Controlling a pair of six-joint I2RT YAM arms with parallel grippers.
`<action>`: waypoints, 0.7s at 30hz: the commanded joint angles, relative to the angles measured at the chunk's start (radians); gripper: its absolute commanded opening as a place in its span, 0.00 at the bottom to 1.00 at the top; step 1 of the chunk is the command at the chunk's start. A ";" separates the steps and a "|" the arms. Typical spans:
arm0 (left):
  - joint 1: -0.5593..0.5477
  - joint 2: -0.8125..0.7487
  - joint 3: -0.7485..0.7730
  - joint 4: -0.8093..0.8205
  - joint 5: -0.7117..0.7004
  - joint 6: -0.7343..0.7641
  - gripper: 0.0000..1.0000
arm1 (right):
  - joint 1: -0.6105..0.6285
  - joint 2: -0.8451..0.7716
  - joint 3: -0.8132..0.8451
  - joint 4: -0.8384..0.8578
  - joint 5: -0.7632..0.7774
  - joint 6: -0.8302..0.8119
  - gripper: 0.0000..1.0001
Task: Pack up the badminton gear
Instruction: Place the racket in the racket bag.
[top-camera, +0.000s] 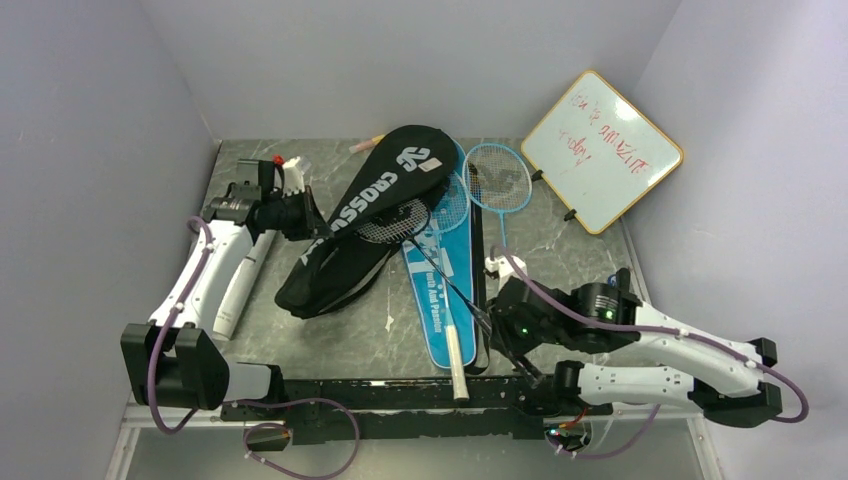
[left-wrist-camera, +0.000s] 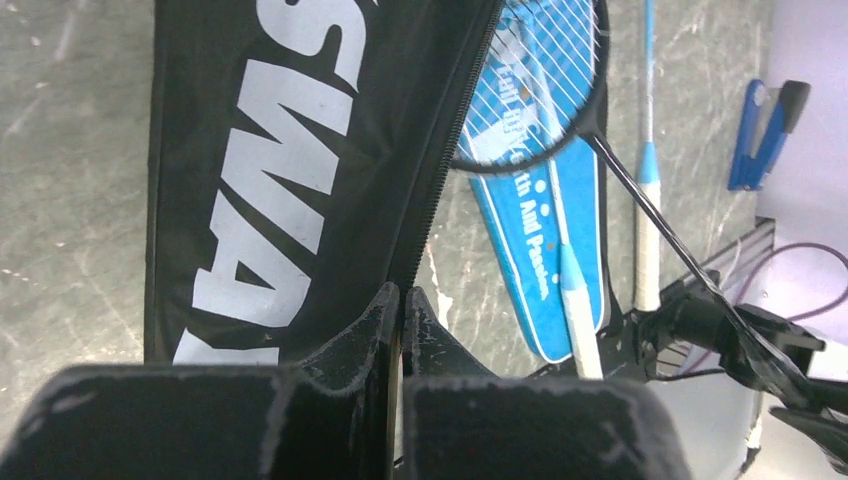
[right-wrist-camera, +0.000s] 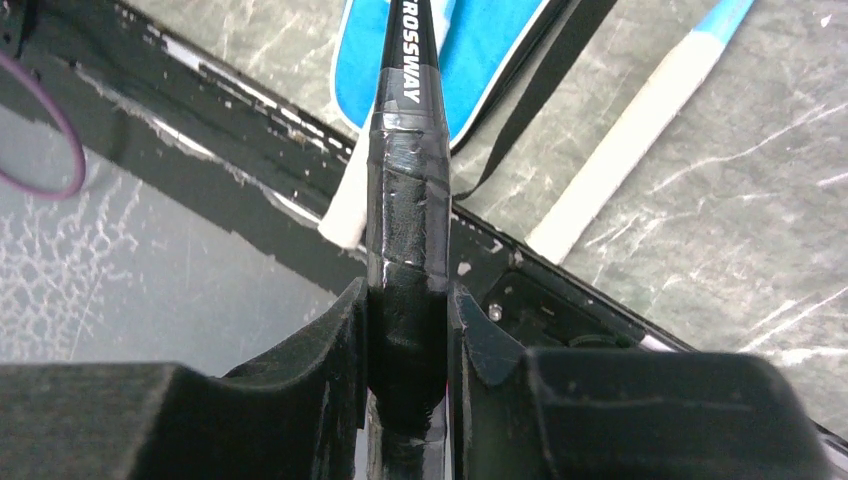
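Note:
My left gripper (top-camera: 303, 217) is shut on the zipper edge of the black "CROSSWAY" cover (top-camera: 365, 215), which lies slanted across the middle of the table; the pinch shows in the left wrist view (left-wrist-camera: 401, 300). My right gripper (top-camera: 490, 325) is shut on the taped black handle of a black racket (right-wrist-camera: 405, 240). That racket's head (top-camera: 395, 222) lies at the cover's open edge (left-wrist-camera: 440, 150). The blue cover (top-camera: 438, 285) lies flat beneath the shaft. A light-blue racket (top-camera: 498, 178) rests to its right. A white tube (top-camera: 240, 285) lies beside my left arm.
A wood-framed whiteboard (top-camera: 602, 150) leans in the back right corner. A white racket grip (top-camera: 457, 362) reaches the black rail (top-camera: 400, 392) at the near edge. Small white parts sit on my two grippers (top-camera: 496, 264). Grey walls close in three sides.

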 joint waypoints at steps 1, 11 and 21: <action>-0.013 -0.037 -0.001 0.053 0.113 -0.007 0.05 | 0.002 0.028 -0.006 0.139 0.146 0.061 0.00; -0.114 -0.055 -0.055 0.100 0.114 -0.051 0.05 | 0.002 0.070 -0.075 0.203 0.330 0.159 0.00; -0.291 -0.061 -0.096 0.171 0.047 -0.141 0.05 | 0.002 0.245 -0.132 0.489 0.355 0.208 0.00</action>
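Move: The right hand grips the black racket; the black racket bag's opening, at its head end, lies about 42 cm ahead of it, 20 cm to its left and 14 cm below. The blue bag's middle is some 28 cm ahead and 17 cm left, 18 cm below it. From the left hand, which pinches the raised bag edge, that opening lies about 18 cm ahead, 29 cm right and 16 cm below; the black racket's head lies nearer, 10 cm ahead and 20 cm right, 12 cm below. Forward some 6 cm, sinking about 4 and finally drawing left as much, the right hand feeds the racket head-first into the bag, turning clockwise roughly 15 degrees and keeping its hold on the grip. Meanwhile the left hand, still pinching the zip edge, draws it about 8 cm right and back, over towards the racket, also turning clockwise. ##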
